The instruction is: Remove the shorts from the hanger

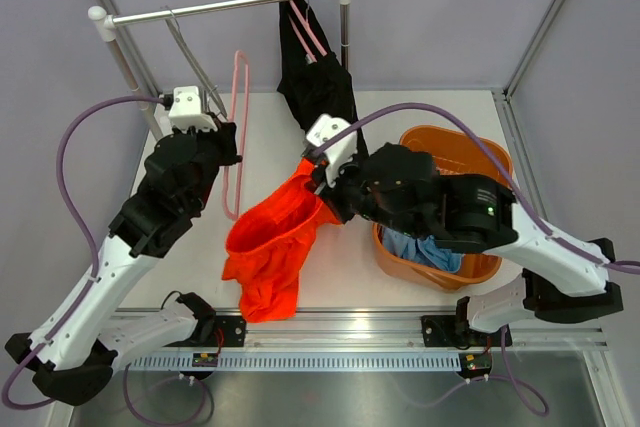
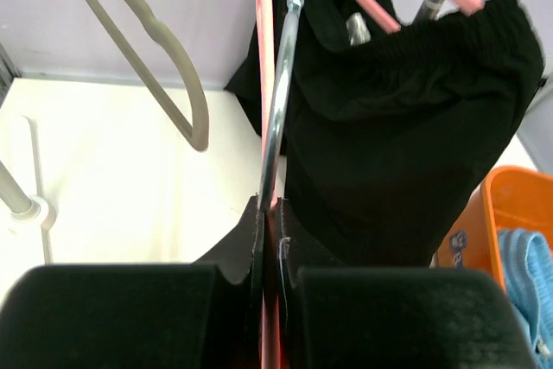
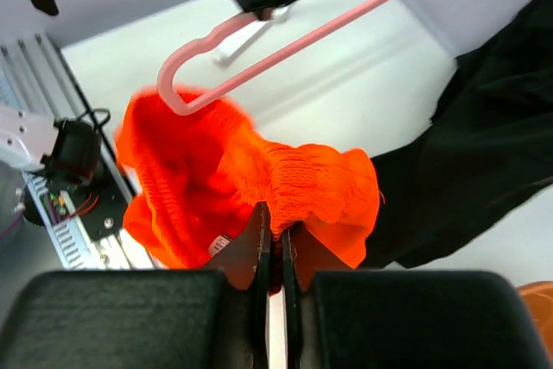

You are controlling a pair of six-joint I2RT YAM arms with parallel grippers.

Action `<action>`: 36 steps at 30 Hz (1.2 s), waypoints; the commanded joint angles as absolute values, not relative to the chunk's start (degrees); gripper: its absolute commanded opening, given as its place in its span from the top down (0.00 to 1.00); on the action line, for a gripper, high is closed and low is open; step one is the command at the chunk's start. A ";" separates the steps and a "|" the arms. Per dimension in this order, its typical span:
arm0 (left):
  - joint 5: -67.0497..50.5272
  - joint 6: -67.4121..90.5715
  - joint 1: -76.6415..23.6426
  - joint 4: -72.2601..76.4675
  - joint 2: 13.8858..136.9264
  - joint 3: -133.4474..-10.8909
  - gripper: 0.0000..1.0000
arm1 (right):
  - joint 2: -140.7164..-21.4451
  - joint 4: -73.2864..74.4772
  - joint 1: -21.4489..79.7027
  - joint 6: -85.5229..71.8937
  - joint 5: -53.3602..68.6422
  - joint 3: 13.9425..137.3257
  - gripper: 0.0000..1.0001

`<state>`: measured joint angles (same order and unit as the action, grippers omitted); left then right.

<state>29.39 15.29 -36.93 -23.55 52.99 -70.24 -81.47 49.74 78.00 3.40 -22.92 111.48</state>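
Note:
The orange shorts [image 1: 268, 252] hang bunched over the table, and my right gripper [image 1: 322, 179] is shut on their waistband [image 3: 302, 187]. My left gripper [image 1: 232, 142] is shut on a pink hanger [image 1: 238, 97] at the base of its metal hook [image 2: 276, 110]. The hanger's curved end [image 3: 173, 92] hangs free, just clear of the orange shorts. The black shorts [image 1: 315, 77] hang on another pink hanger [image 1: 305, 32] from the rack bar [image 1: 220, 5]. The light blue shorts [image 1: 425, 247] lie in the basket.
An orange basket [image 1: 470, 152] stands on the table's right side under my right arm. An empty grey hanger [image 1: 190, 52] hangs from the bar at the left. The rack's posts [image 1: 345, 17] stand at the back. A metal rail [image 1: 330, 327] runs along the near edge.

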 commanded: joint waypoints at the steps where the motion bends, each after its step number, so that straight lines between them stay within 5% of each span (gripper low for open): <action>1: 32.17 15.47 -37.00 -19.16 52.56 -74.70 1.00 | -78.58 47.37 78.05 6.50 -26.99 114.08 1.00; 11: 28.22 15.82 -37.00 -20.57 52.82 -75.06 1.00 | -77.70 33.96 78.05 22.36 -54.45 120.68 1.00; 18: 26.02 16.17 -37.00 -22.23 52.47 -72.78 1.00 | -74.44 -18.28 77.96 60.17 -61.88 114.78 1.00; 24: 24.52 16.61 -37.00 -22.85 52.12 -70.84 1.00 | -75.06 -39.08 77.26 80.67 -56.00 118.73 1.00; 36: 23.21 16.79 -37.00 -22.41 52.82 -70.40 1.00 | -65.13 -35.42 76.46 73.83 -52.91 113.65 1.00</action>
<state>24.38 16.14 -36.93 -25.98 53.32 -70.65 -66.94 -33.43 76.84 76.23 -56.05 115.39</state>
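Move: The right hand, already holding the orange shorts off their hanger, has the orange basket's middle about 30 cm to its right, 18 cm ahead and 35 cm below. The blue shorts in the basket lie some 26 cm right, 10 cm ahead and 36 cm down; the black shorts hang roughly 28 cm ahead, 3 cm right; the pink hanger is some 14 cm left, 12 cm ahead. From the left hand the basket is about 43 cm right, 4 cm ahead, 30 cm below. Up and to the right, each by some 30 cm, the right hand sweeps the pinched orange shorts away from the pink hanger, bowing forward a few centimetres and partly back. Its fingers swing clockwise and tip up, from pointing left-forward to forward-and-upward. The left hand keeps its pinch on the hanger, bobs up about 3 cm and sinks back. ##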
